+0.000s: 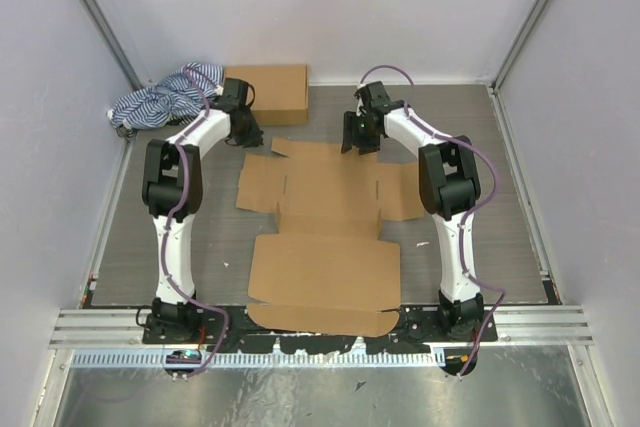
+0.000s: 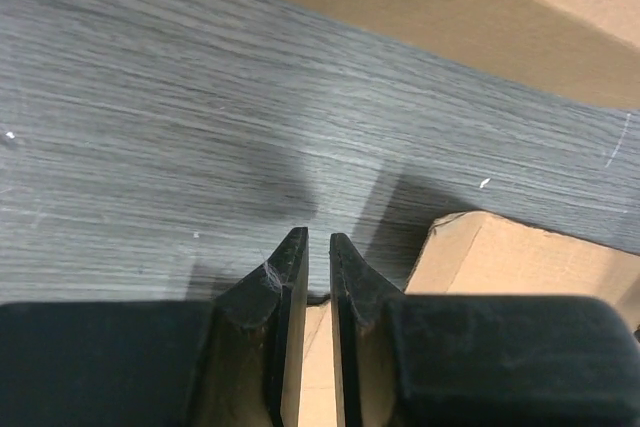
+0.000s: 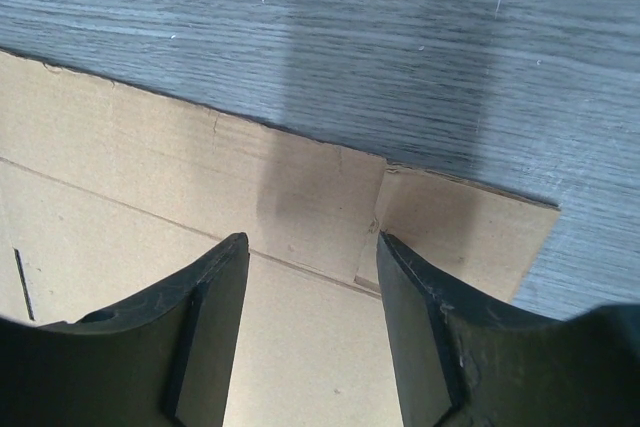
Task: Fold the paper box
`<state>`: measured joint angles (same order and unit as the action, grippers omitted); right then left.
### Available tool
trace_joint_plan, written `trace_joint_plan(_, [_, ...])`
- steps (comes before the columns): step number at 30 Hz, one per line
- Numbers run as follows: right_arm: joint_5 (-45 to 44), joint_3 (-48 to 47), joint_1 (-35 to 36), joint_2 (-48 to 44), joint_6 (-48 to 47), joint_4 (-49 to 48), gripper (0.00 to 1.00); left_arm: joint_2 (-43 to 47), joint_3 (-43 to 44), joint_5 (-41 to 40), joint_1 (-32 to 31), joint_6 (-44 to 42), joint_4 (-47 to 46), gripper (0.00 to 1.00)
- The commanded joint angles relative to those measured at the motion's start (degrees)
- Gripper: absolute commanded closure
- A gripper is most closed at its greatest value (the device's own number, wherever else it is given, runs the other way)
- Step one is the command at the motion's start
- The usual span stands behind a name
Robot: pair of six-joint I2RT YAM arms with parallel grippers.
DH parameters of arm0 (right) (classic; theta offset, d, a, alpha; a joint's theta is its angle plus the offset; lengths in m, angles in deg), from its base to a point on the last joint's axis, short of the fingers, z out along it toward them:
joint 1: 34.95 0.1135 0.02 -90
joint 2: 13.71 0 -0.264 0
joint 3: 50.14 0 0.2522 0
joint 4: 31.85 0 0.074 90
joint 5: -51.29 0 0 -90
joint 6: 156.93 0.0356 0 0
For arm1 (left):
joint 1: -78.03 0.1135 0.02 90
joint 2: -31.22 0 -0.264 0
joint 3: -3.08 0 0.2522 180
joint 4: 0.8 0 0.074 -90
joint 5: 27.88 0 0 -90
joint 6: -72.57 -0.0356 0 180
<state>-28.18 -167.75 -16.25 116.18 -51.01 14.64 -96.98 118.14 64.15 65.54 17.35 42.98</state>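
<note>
The paper box [image 1: 325,222] lies flat and unfolded on the grey table, its flaps spread out. My left gripper [image 1: 249,137] is at its far left corner. In the left wrist view the left gripper [image 2: 312,237] has only a thin slit between its jaws. The box's corner [image 2: 490,252] lies just right of it, and cardboard shows under the slit. My right gripper [image 1: 359,139] hangs over the box's far edge. In the right wrist view the right gripper [image 3: 310,239] is open and empty above a far flap [image 3: 300,187] and a small side tab [image 3: 460,227].
A second compact brown cardboard box [image 1: 267,93] stands at the back, just behind my left gripper, and shows at the top of the left wrist view [image 2: 450,7]. A blue-and-white striped cloth [image 1: 165,97] lies bunched at the back left. Walls close in both sides.
</note>
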Motion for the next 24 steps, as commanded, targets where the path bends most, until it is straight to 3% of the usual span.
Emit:
trace_joint_plan(1, [0.3, 0.1, 1.2, 3.2, -1.1, 4.1, 0.4, -0.3, 2.3, 1.8, -1.4, -0.1, -2.7, 0.79])
trace_joint_plan(17, [0.7, 0.5, 1.3, 3.6, -1.9, 3.7, 0.4, -0.4, 5.0, 4.5, -8.2, -0.8, -4.4, 0.79])
trace_joint_plan(24, [1.0, 0.9, 1.3, 3.6, -1.4, 3.6, 0.41, -6.0, 10.0, 5.6, -10.2, -0.5, -2.3, 0.78])
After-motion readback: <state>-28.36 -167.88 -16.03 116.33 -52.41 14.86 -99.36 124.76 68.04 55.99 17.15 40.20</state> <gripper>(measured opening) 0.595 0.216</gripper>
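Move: The carton's left corner flap has its middle about 6 cm to the left hand's right, 1 cm back and some 2 cm below. The end flap's middle lies roughly 19 cm right and 3 cm back, the left side flap about 12 cm straight back, and the brown box about 13 cm ahead. From the right hand, that corner flap is about 23 cm left and 1 cm ahead. Rightward in a level-headed sweep, gathering speed, the left hand carries its nearly shut fingers about 11 cm into the left corner flap, rising some 3 cm and turning about 10 degrees clockwise; its fingertips come up against the flap and push it inward. The right hand stays at the other end of the end flap, part-open, keeping its fingertips down on the cardboard. ##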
